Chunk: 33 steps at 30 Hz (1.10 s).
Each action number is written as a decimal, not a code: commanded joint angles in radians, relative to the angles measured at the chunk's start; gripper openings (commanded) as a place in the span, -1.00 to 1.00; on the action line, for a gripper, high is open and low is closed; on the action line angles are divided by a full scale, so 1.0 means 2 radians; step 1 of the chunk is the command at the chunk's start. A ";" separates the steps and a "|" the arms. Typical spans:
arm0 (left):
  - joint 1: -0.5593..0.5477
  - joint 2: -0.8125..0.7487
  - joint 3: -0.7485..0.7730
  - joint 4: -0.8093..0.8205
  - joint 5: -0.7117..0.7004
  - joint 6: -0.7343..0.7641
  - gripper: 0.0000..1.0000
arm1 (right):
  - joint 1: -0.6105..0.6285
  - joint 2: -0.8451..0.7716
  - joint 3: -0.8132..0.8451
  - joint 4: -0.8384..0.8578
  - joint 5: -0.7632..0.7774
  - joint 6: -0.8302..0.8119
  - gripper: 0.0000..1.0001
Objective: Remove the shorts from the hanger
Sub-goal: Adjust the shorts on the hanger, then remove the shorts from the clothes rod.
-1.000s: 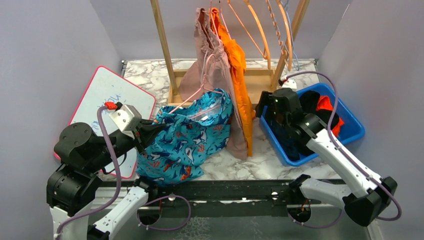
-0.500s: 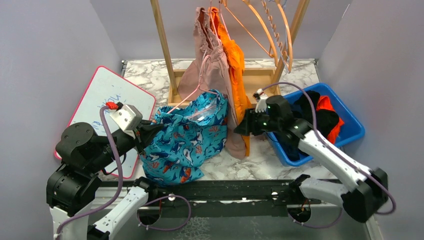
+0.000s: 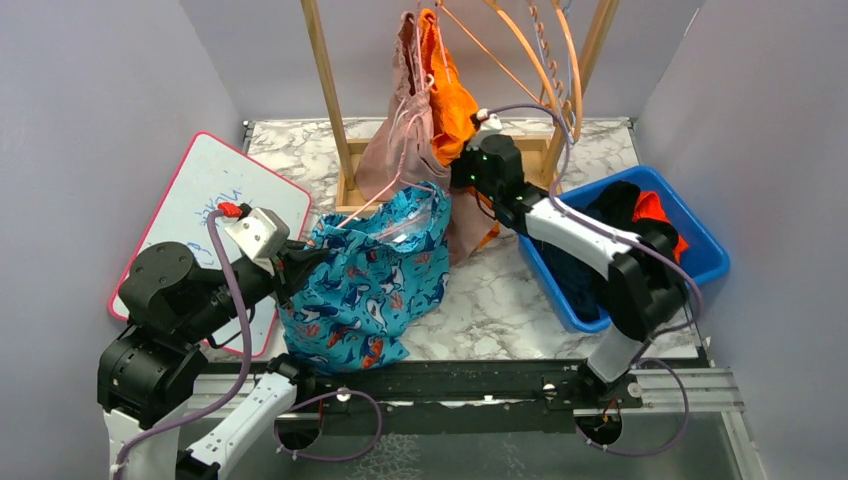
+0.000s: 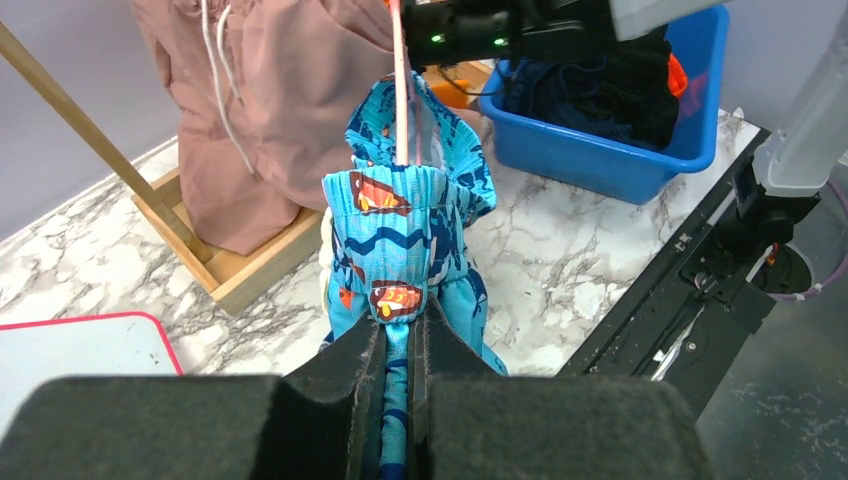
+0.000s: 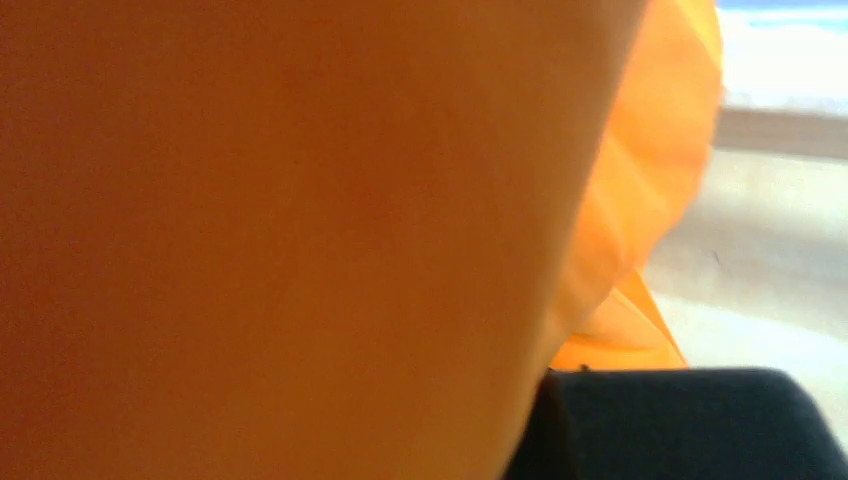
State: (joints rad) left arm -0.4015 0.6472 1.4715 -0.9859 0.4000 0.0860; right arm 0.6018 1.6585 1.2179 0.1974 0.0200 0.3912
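The blue cartoon-print shorts point(image 3: 365, 285) point(image 4: 400, 235) hang from a pink hanger point(image 3: 372, 201) point(image 4: 399, 90) and droop onto the table. My left gripper point(image 3: 290, 268) point(image 4: 398, 330) is shut on their waistband at the near left side. The bright orange shorts point(image 3: 452, 105) point(image 5: 300, 200) hang on the wooden rack point(image 3: 325, 90) beside the dusty pink shorts point(image 3: 400, 150). My right gripper point(image 3: 462, 172) is pressed into the orange shorts, which are bunched up against it. In the right wrist view orange cloth fills the frame and only one dark finger point(image 5: 690, 425) shows.
A blue bin point(image 3: 705, 260) at the right holds dark and red-orange shorts point(image 3: 650, 208). A whiteboard point(image 3: 200, 195) lies at the left. Empty hangers point(image 3: 545, 60) hang on the rack's right half. Purple walls close in on both sides.
My right arm has swung from the blue bin up and left to the orange shorts, which now bunch higher. The left gripper has kept its hold on the blue shorts.
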 commanded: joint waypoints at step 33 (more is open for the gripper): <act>0.001 0.034 -0.199 0.207 0.227 -0.042 -1.00 | 0.005 -0.491 -0.283 -0.066 -0.164 0.138 0.32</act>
State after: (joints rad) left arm -0.4015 0.6918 1.1156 -0.7128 0.7361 0.0357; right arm 0.6079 0.7383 0.6590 -0.0944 -0.0731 0.5690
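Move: The free end of the blue shorts' waistband, on its pink hanger, lies about 17 cm back, 5 cm left and 12 cm above the right hand. Against that hand the orange shorts hang, their middle roughly 5 cm ahead, 4 cm left and 8 cm higher; the brown pants are 3 cm ahead, 14 cm left and 5 cm higher. From the left hand, already gripping the near waistband end, the free end is some 13 cm ahead, 19 cm right and 5 cm lower. Pushing the orange shorts only about 3 cm farther forward, the right hand dips, then leaves them and draws back some 20 cm and about 10 cm right, rising towards the blue shorts' free waist end while its fingers open. The left hand keeps its pinch on the waistband, lowering and carrying it right, turning about 20 degrees clockwise. ##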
